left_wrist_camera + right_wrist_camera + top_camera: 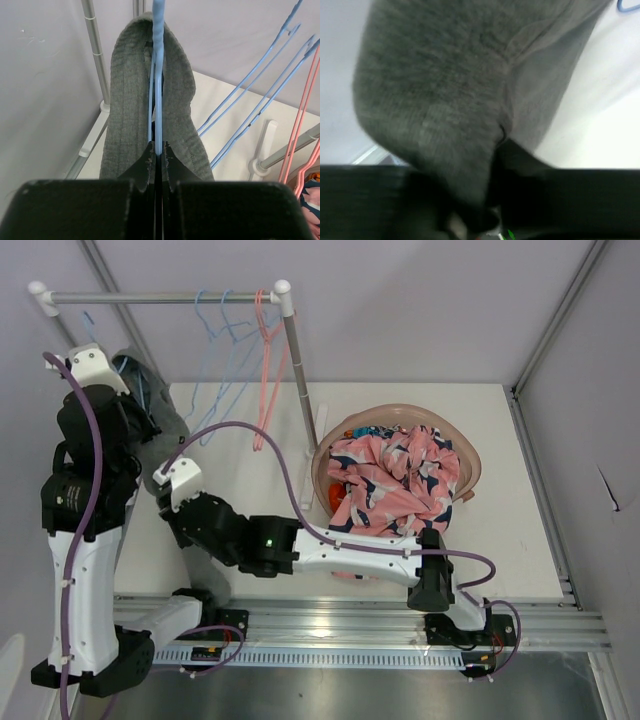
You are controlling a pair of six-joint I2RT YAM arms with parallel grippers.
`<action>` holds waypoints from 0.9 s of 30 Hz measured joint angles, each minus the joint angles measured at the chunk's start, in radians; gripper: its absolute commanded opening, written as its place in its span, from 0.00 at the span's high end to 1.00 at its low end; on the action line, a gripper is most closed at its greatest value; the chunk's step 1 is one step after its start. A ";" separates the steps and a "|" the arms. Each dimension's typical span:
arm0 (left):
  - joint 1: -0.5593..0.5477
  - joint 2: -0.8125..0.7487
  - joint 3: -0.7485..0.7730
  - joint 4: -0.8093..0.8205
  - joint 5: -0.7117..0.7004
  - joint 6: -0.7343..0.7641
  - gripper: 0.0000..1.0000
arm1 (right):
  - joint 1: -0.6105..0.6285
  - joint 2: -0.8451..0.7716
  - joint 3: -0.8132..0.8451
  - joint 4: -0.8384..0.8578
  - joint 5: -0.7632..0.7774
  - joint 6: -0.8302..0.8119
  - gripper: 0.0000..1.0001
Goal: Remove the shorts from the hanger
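Observation:
Grey shorts (127, 100) hang folded over a blue hanger (158, 60) at the left end of the rack. My left gripper (159, 148) is shut on the hanger's near side, beside the fabric. In the top view the shorts (165, 420) sit beside my raised left arm, and my right gripper (168, 452) reaches in from the right to partway down them. The right wrist view is blurred, but the shorts (435, 90) fill it and a fold runs down between the fingers of my right gripper (480, 165), which is closing on the cloth.
Two empty blue hangers (225, 350) and a pink hanger (268, 360) hang on the rail (150, 298). The rack's upright post (298, 390) stands mid-table. A pink basket (470, 465) holding pink patterned clothes (390, 480) lies to the right.

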 measured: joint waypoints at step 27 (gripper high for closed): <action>-0.013 0.043 0.019 -0.117 0.036 0.026 1.00 | 0.259 -0.288 -0.546 0.000 0.401 0.204 1.00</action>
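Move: The grey shorts' cloth already lies between the right hand's closing fingers; the shorts' middle is about 7 cm ahead, 2 cm left and 4 cm above them. The blue hanger that the left hand holds is roughly 12 cm ahead, 5 cm left and 12 cm up from the right hand, with the empty blue hangers some 17 cm ahead, 5 cm right and 14 cm up. From the left hand the shorts' middle lies about 3 cm ahead, 4 cm right and 11 cm below. The right fingers finish pinching the grey cloth, then drag the shorts back and to the right, about 9 cm each way, sinking some 7 cm away from the held hanger and turning slightly clockwise. The left hand keeps its grip on the hanger against the pull, giving about 3 cm downward while its fingers tip down about 10 degrees. ##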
